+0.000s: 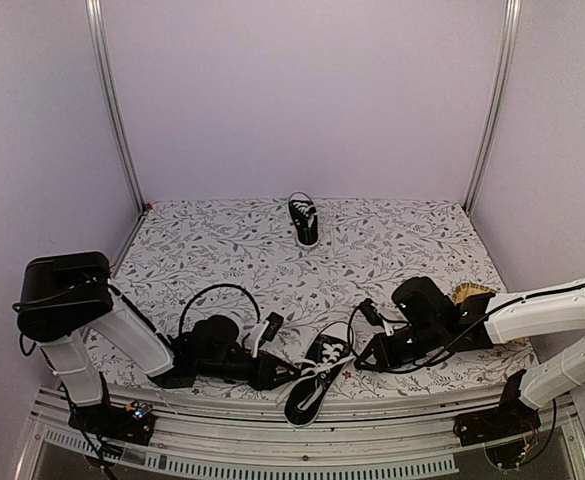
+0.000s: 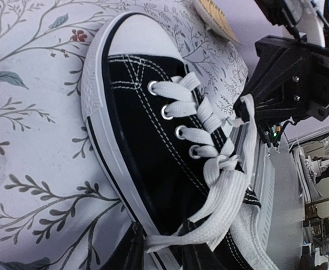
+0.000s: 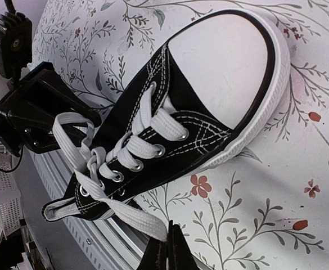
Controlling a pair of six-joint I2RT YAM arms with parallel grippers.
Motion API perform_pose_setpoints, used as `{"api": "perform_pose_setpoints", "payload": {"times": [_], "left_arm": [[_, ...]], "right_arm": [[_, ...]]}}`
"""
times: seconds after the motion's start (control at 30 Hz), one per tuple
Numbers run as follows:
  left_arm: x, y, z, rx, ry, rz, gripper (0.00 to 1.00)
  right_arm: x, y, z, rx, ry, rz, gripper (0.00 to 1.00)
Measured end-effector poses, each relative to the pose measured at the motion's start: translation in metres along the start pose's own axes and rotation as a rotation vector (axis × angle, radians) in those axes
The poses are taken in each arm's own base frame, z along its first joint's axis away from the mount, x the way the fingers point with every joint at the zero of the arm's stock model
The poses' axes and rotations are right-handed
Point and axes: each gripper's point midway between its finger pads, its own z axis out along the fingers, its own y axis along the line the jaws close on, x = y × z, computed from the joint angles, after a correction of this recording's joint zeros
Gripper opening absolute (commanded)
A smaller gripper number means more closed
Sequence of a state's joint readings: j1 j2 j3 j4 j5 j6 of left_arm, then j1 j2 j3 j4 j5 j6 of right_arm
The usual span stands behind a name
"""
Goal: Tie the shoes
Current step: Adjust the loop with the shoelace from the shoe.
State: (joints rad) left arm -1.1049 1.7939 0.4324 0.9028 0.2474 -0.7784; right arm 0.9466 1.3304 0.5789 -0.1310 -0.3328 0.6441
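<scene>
One black sneaker [image 1: 317, 385] with white laces lies at the table's front edge, heel overhanging the rail; its toe cap [image 2: 136, 36] points away. The other shoe [image 1: 303, 220] stands far back in the middle. My left gripper [image 2: 163, 247] is at the near shoe's left side, jaws still apart, with one white lace end [image 2: 158, 242] lying across the gap. My right gripper [image 3: 170, 228] is shut, pinching the other lace end [image 3: 144, 219], which runs taut from the top eyelets. Both laces cross in a loose knot [image 2: 226, 163] at the shoe's tongue.
A metal rail [image 1: 272, 415] runs along the table's front edge under the shoe's heel. A yellowish woven object [image 1: 469, 293] lies behind the right arm. Black cables [image 1: 207, 295] loop over the floral cloth [image 1: 222, 250] near the left arm.
</scene>
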Motion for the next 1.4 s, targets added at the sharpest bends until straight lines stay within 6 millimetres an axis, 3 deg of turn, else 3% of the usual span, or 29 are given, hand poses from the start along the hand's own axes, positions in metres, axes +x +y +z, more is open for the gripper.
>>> {"api": "perform_pose_setpoints", "payload": {"times": [0.13, 0.43, 0.57, 0.67, 0.8, 1.0, 1.4], "left_arm": [[-0.003, -0.003, 0.001, 0.015, -0.004, 0.001, 0.0], [-0.021, -0.02, -0.004, 0.02, -0.012, 0.024, 0.0], [-0.042, -0.047, -0.009, 0.03, -0.027, 0.065, 0.0], [-0.046, -0.068, -0.008, 0.041, -0.013, 0.09, 0.0], [-0.031, -0.092, 0.0, 0.031, 0.062, 0.113, 0.0], [-0.006, -0.113, 0.012, 0.003, 0.152, 0.11, 0.0], [0.04, -0.095, 0.041, -0.181, 0.305, 0.122, 0.0]], "right_arm": [[0.0, 0.0, 0.0, 0.0, 0.0, 0.0, 0.02], [-0.001, -0.001, 0.0, 0.002, -0.003, 0.004, 0.02], [-0.001, -0.001, 0.0, 0.002, -0.003, 0.004, 0.02], [-0.001, -0.001, 0.0, 0.002, -0.003, 0.003, 0.02], [-0.001, -0.001, 0.0, 0.001, -0.003, -0.001, 0.02], [-0.002, -0.001, -0.001, 0.0, -0.004, -0.008, 0.02], [0.001, -0.001, 0.007, -0.012, 0.023, -0.011, 0.02]]}}
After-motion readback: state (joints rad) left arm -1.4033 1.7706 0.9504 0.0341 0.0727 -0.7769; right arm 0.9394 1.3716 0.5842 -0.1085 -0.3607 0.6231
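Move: The white lace lies right at the left hand's part-open fingertips. From that hand the knot is some 5 cm right, 1 cm ahead and slightly higher; the toe is about 9 cm right and 7 cm ahead, the heel about 10 cm back and 1 cm right. From the right hand, already pinching the other lace, the knot lies roughly 9 cm left, 3 cm back and slightly lower. Left pinches lace, lifts about 8 cm, swings back and right over the shoe, then down; right holds its lace. ##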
